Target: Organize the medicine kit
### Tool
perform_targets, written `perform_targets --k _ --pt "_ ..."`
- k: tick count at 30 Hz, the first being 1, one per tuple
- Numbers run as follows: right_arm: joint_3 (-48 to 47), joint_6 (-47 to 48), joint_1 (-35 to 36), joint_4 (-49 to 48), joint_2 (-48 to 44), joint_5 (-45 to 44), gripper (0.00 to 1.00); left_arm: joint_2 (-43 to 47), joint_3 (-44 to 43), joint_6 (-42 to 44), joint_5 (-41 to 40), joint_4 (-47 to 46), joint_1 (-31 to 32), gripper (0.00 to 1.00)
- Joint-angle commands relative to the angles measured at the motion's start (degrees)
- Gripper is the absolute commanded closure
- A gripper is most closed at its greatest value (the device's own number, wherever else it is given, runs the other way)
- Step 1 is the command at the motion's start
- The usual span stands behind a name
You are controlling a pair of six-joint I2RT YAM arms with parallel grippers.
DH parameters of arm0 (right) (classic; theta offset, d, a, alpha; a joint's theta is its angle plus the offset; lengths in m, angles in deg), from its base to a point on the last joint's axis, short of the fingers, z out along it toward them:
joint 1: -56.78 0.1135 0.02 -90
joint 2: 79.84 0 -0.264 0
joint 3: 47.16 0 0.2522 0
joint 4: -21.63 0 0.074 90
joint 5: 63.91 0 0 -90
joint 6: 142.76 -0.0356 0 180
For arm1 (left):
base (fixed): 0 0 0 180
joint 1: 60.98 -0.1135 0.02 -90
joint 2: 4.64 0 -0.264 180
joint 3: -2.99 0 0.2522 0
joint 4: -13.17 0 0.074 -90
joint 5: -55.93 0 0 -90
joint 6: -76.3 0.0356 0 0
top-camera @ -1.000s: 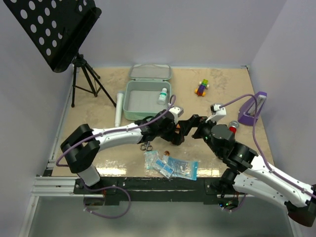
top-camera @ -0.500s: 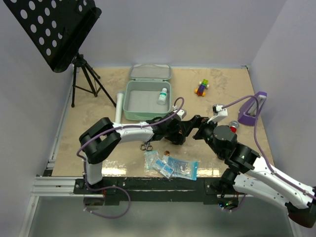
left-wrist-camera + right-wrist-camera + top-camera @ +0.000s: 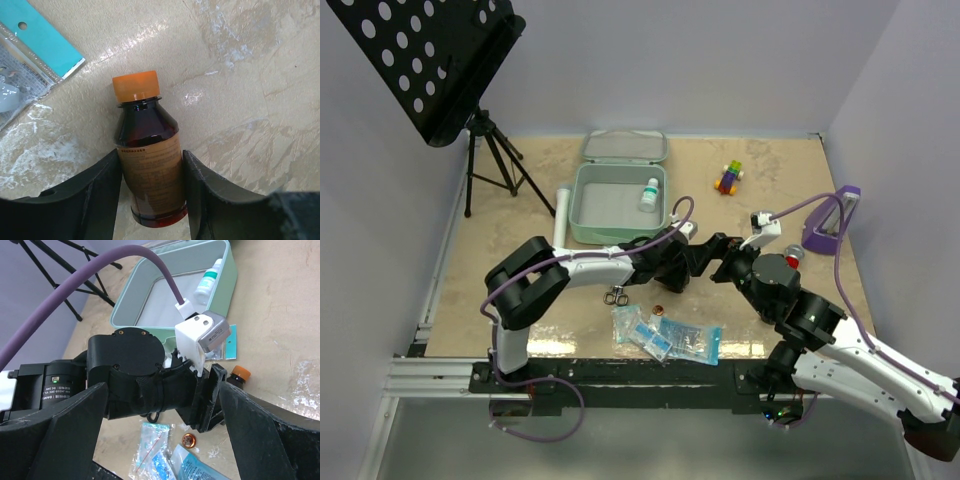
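The mint-green medicine kit [image 3: 582, 205] lies open at the back of the table, its lid [image 3: 625, 147] flat behind it; it also shows in the right wrist view [image 3: 222, 295]. A white dropper bottle [image 3: 650, 193] [image 3: 207, 282] lies inside. My left gripper [image 3: 694, 264] [image 3: 151, 161] is shut on a brown bottle with an orange cap [image 3: 147, 125] [image 3: 240, 374], just over the table in front of the kit. My right gripper [image 3: 717, 258] [image 3: 170, 440] is wide open, empty, and hovers close over the left wrist.
Clear and blue packets [image 3: 665, 335] lie at the near edge, with small scissors [image 3: 615, 296] and a copper disc [image 3: 658, 311] beside them. A white tube [image 3: 561, 215] lies left of the kit. A music stand [image 3: 495, 165], a toy [image 3: 728, 177] and a purple wedge [image 3: 832, 222] stand around.
The left arm's elbow swung forward and to the right a second ago, and its gripper shifted slightly right. Since half a second ago almost nothing has moved.
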Motion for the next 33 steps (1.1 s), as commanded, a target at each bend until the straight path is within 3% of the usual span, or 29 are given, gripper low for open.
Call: perform_targets --k 1,14,17,19,23,27,30,33 --pt "-0.8 -0.5 0.1 -0.5 -0.8 0.3 0.02 4.7 0.9 -0.7 -0.1 -1.7 -0.1 0.65" --pt "-1.5 -0.7 0.1 -0.4 -3.4 0.0 0.02 29.8 5.8 -2.1 -8.0 7.3 -1.1 0.72" --pt "-1.1 -0.2 0.1 -1.2 -3.2 -0.1 0.02 34.5 5.3 0.1 -9.2 9.4 -5.4 0.71" --pt "-0.6 0.2 0.1 -2.3 -2.5 -0.1 0.02 35.4 4.2 1.1 -7.8 10.8 -11.7 0.70" --pt "0.2 0.9 0.1 -4.1 -0.6 0.3 0.02 30.5 0.6 4.2 -0.2 9.3 -23.5 0.70" --pt "0.8 1.7 0.1 -5.5 1.0 0.3 0.02 18.7 -8.0 10.5 3.4 9.0 -26.6 0.72" --pt "0.7 2.0 0.1 -5.8 1.7 0.6 0.02 8.9 -17.0 15.8 5.3 12.2 -28.7 0.81" --pt "0.9 2.3 0.1 -6.2 2.3 1.0 0.02 2.7 -21.9 17.6 8.8 12.3 -30.1 0.83"
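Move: The left gripper, already closed around the brown bottle on the table, has the middle of the open green kit box about 18 cm ahead and 15 cm to its left, at nearly the same height. The white bottle inside stands about 20 cm ahead and 8 cm left; outside, the blue-white bottle is 3 cm ahead and 17 cm left. From the right gripper, the box lies some 22 cm ahead, 19 cm left and 22 cm below. Keep the left fingers' hold on the brown bottle and lift it off the table, nearly straight up at first to about 19 cm while easing left. Then swing it quickly forward and left over the box rim, turning the wrist some 20 degrees counter-clockwise, and begin sinking towards the empty floor left of the white bottle, about 6 cm down. ##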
